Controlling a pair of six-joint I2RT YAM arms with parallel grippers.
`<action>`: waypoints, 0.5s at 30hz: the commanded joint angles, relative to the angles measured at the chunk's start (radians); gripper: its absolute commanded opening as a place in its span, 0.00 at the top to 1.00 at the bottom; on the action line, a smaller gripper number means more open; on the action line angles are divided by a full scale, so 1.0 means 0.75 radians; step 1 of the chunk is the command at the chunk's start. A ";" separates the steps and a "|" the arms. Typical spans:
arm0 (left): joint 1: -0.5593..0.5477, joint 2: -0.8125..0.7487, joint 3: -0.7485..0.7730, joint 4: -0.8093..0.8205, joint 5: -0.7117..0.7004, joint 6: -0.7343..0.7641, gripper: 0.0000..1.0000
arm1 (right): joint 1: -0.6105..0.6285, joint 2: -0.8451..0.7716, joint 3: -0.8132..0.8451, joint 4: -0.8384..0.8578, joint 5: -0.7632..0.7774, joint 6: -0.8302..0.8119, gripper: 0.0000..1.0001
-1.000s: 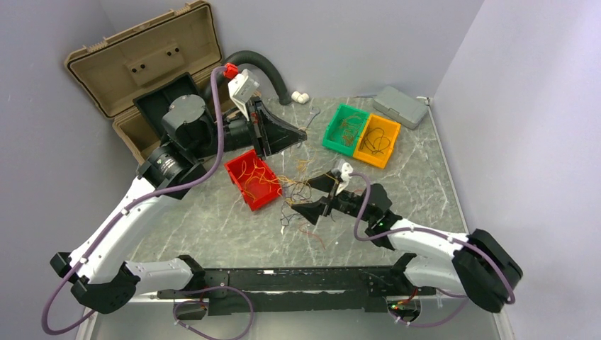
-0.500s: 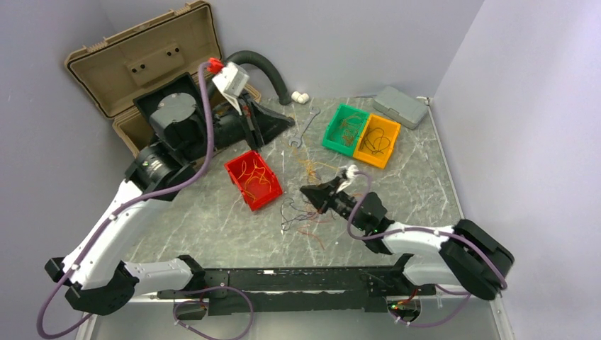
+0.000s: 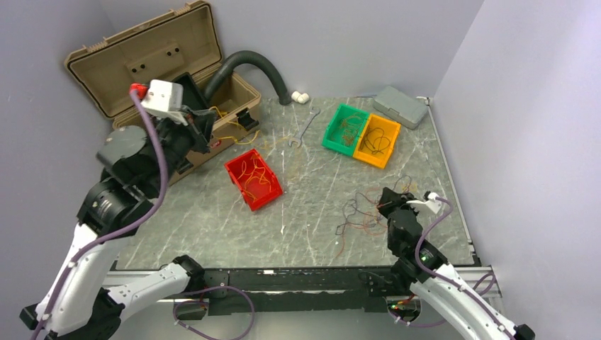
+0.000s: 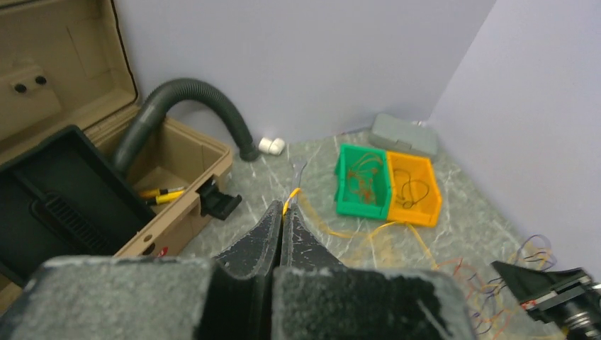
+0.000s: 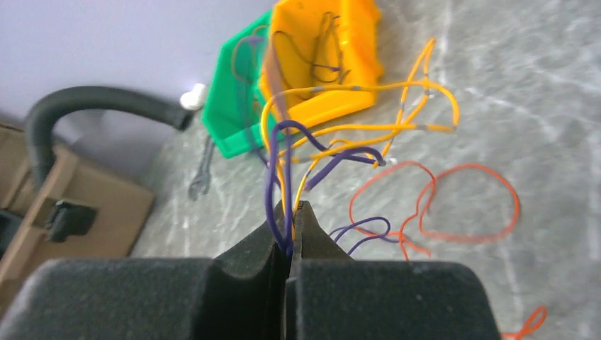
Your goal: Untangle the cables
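My left gripper (image 3: 211, 122) hovers by the open toolbox at the back left, shut on a thin yellow cable (image 4: 286, 207) at its tips (image 4: 282, 212). That strand trails right across the table (image 3: 234, 134) toward the rest. The tangle of cables (image 3: 358, 212), orange, red, yellow and dark purple, lies at the near right. My right gripper (image 3: 386, 200) sits at its right edge, shut on purple and yellow strands (image 5: 283, 177) that rise from between its fingers (image 5: 289, 216). Orange loops (image 5: 453, 205) lie loose on the marble beside it.
A tan toolbox (image 3: 142, 64) stands open at the back left with a dark corrugated hose (image 3: 259, 64) arching out of it. A red bin (image 3: 253, 179), green bin (image 3: 345, 127) and orange bin (image 3: 378, 140) hold wires. There is also a grey box (image 3: 401, 106) and a metal wrench (image 3: 305, 131).
The right gripper closed on the tangle and dragged it from mid-table to the near right. The left arm swung back left toward the toolbox, drawing a yellow strand out.
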 commanded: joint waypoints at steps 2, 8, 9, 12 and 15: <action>0.012 0.105 -0.038 -0.050 -0.015 0.016 1.00 | -0.014 -0.021 0.098 -0.253 0.165 -0.075 1.00; 0.036 0.180 -0.014 -0.080 0.032 0.021 1.00 | -0.017 0.255 0.204 -0.191 0.093 -0.162 1.00; 0.038 0.193 -0.011 -0.081 0.046 0.018 1.00 | -0.019 0.298 0.217 -0.171 0.071 -0.185 1.00; 0.044 0.227 -0.011 -0.083 0.061 0.015 1.00 | -0.022 0.392 0.247 -0.094 -0.024 -0.246 1.00; 0.053 0.260 -0.001 -0.095 0.048 0.023 1.00 | -0.022 0.444 0.248 0.015 -0.131 -0.335 1.00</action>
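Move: The left hand, shut on a yellow cable, has the red bin about 15 cm ahead, 4 cm to its right and some 45 cm below. From that hand the toolbox's middle is roughly 27 cm ahead and 18 cm left, the wrench 32 cm ahead and 18 cm right. The right hand grips purple and yellow cable; the tangle's loose loops lie level with it, about 8 cm left and 13 cm below, and the orange bin about 26 cm straight ahead. Still pinching the yellow cable, the left hand sinks about 8 cm while easing 5 cm forward and 3 cm right towards the red bin, its fingers tipping down some 15 degrees. The right hand keeps its grip on the tangle, lowering it about 2.5 cm with a small swing right and back; its fingers tip down and its left side rolls down, each around 15 degrees. ##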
